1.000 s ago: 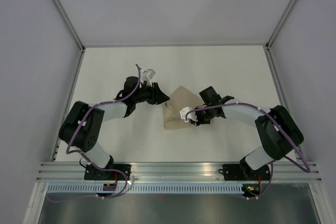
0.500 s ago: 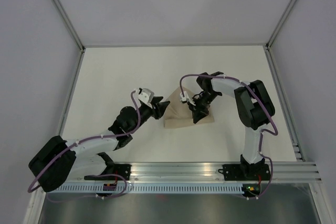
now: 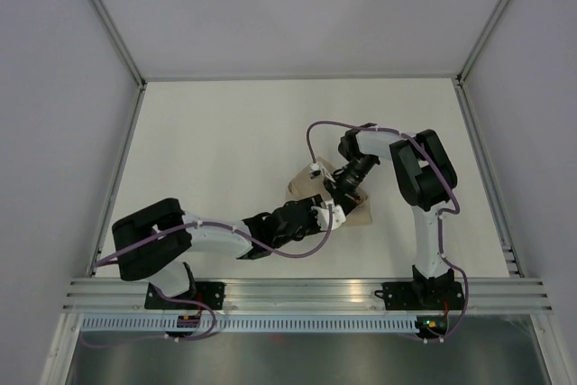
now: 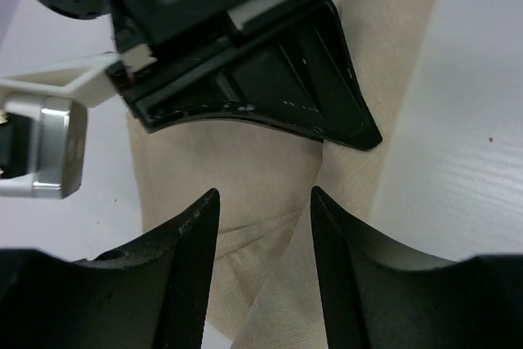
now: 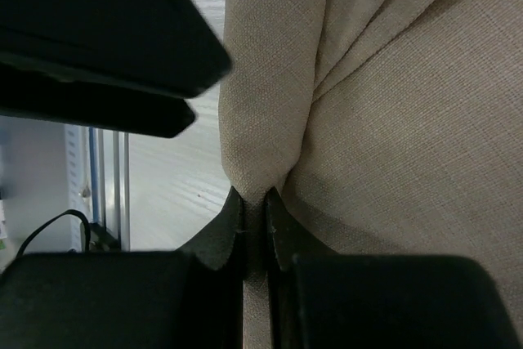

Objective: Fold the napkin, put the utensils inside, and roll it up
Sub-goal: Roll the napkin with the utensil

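The beige napkin (image 3: 303, 181) lies bunched and folded near the middle of the table, mostly covered by both grippers. My right gripper (image 3: 342, 189) comes at it from the right and is shut on a pinched ridge of cloth (image 5: 265, 120), with the fabric squeezed between its fingertips (image 5: 255, 202). My left gripper (image 3: 331, 207) reaches in from the near left. It stands open (image 4: 264, 202), with a diagonal fold of the napkin (image 4: 245, 169) showing between its fingers. The right gripper's black fingers (image 4: 327, 79) sit just beyond it. No utensils are in view.
The white table (image 3: 207, 132) is boxed in by grey walls with metal posts at the back corners. An aluminium rail (image 3: 306, 290) runs along the near edge, holding both arm bases. Purple cables loop along the arms, one arching above the right wrist (image 3: 311, 137).
My left arm swept from the napkin's left side round to its near side and opened wider. My right arm swung its elbow inward while keeping its grip; the napkin bunched and shifted right.
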Tool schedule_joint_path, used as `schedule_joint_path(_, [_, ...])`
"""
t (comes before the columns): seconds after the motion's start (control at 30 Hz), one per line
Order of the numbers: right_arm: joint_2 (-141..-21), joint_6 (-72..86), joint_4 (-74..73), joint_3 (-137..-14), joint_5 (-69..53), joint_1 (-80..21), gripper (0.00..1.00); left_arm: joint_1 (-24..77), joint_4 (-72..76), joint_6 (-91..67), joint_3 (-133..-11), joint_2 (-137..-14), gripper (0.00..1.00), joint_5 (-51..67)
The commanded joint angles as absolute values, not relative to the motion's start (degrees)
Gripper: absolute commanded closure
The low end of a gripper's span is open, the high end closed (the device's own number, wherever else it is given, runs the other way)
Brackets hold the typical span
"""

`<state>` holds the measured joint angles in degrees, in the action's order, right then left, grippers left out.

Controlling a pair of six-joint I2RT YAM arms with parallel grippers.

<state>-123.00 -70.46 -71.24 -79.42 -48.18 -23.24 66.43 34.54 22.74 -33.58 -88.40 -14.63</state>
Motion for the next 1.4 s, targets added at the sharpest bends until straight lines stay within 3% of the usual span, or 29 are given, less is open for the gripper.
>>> schedule_joint_path(0.0, [-128.58,-73.48,-66.97,-77.78,-37.53,-23.2,0.99,66.88,30.42,31.29,-37.96,-91.93,0.46,-11.62])
schedule_joint_path(0.33, [-129.81,-71.19,-66.97,-79.54,-37.35,-22.41,0.99,66.8,19.08,29.97,-43.42,-96.5,0.44,1.22])
schedule_joint_path(0.9, [-129.82,-69.34,-65.74,-79.8,-36.74,-22.15,0.99,63.02,19.16,29.44,-42.8,-102.13,0.44,3.52])
schedule_joint_path(1.0, [-129.73,-69.35,-65.57,-79.89,-37.09,-21.89,0.99,62.84,17.76,29.97,-43.59,-103.18,0.48,3.95])
schedule_joint_path(1.13, [-129.64,-69.43,-65.48,-80.24,-37.44,-21.62,0.99,62.84,14.77,29.45,-44.64,-103.8,0.77,5.62])
schedule_joint_path(1.2, [-129.29,-68.91,-64.69,-80.59,-37.7,-21.62,0.98,62.84,11.7,28.4,-45.78,-104.32,0.85,6.94])
schedule_joint_path(1.3, [-127.18,-67.42,-62.77,-80.68,-38.23,-21.45,0.79,61.7,6.51,26.03,-49.21,-105.64,0.96,10.97])
schedule_joint_path(1.33, [-126.31,-67.06,-62.23,-80.77,-38.41,-21.45,0.65,61.26,5.46,25.41,-50.52,-105.82,0.98,12.2])
schedule_joint_path(1.37, [-124.38,-66.54,-60.49,-80.6,-38.67,-21.01,0.58,60.13,3.88,24.01,-51.23,-106.26,0.98,15.26])
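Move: The left hand, fingers half open, hovers over the napkin's near side. The rolled edge it goes for lies about 8 cm below it, 3 cm to its right and 2 cm back. From the same hand, the right gripper's pinch on that roll is some 6 cm right and 1 cm back, and the unrolled far corner about 11 cm ahead and 1 cm left. From the right hand, the left hand's grip spot is roughly 3 cm left and 1 cm back, level with it. Sinking about 7 cm to the near rolled edge, the left hand drifts right and back, turning some 20 degrees clockwise while its fingers tip farther down, then closes and pinches the roll just left of the right gripper. The right hand keeps its pinch, easing about 1 cm back and tilting slightly, then shifts right a little and starts to open. ##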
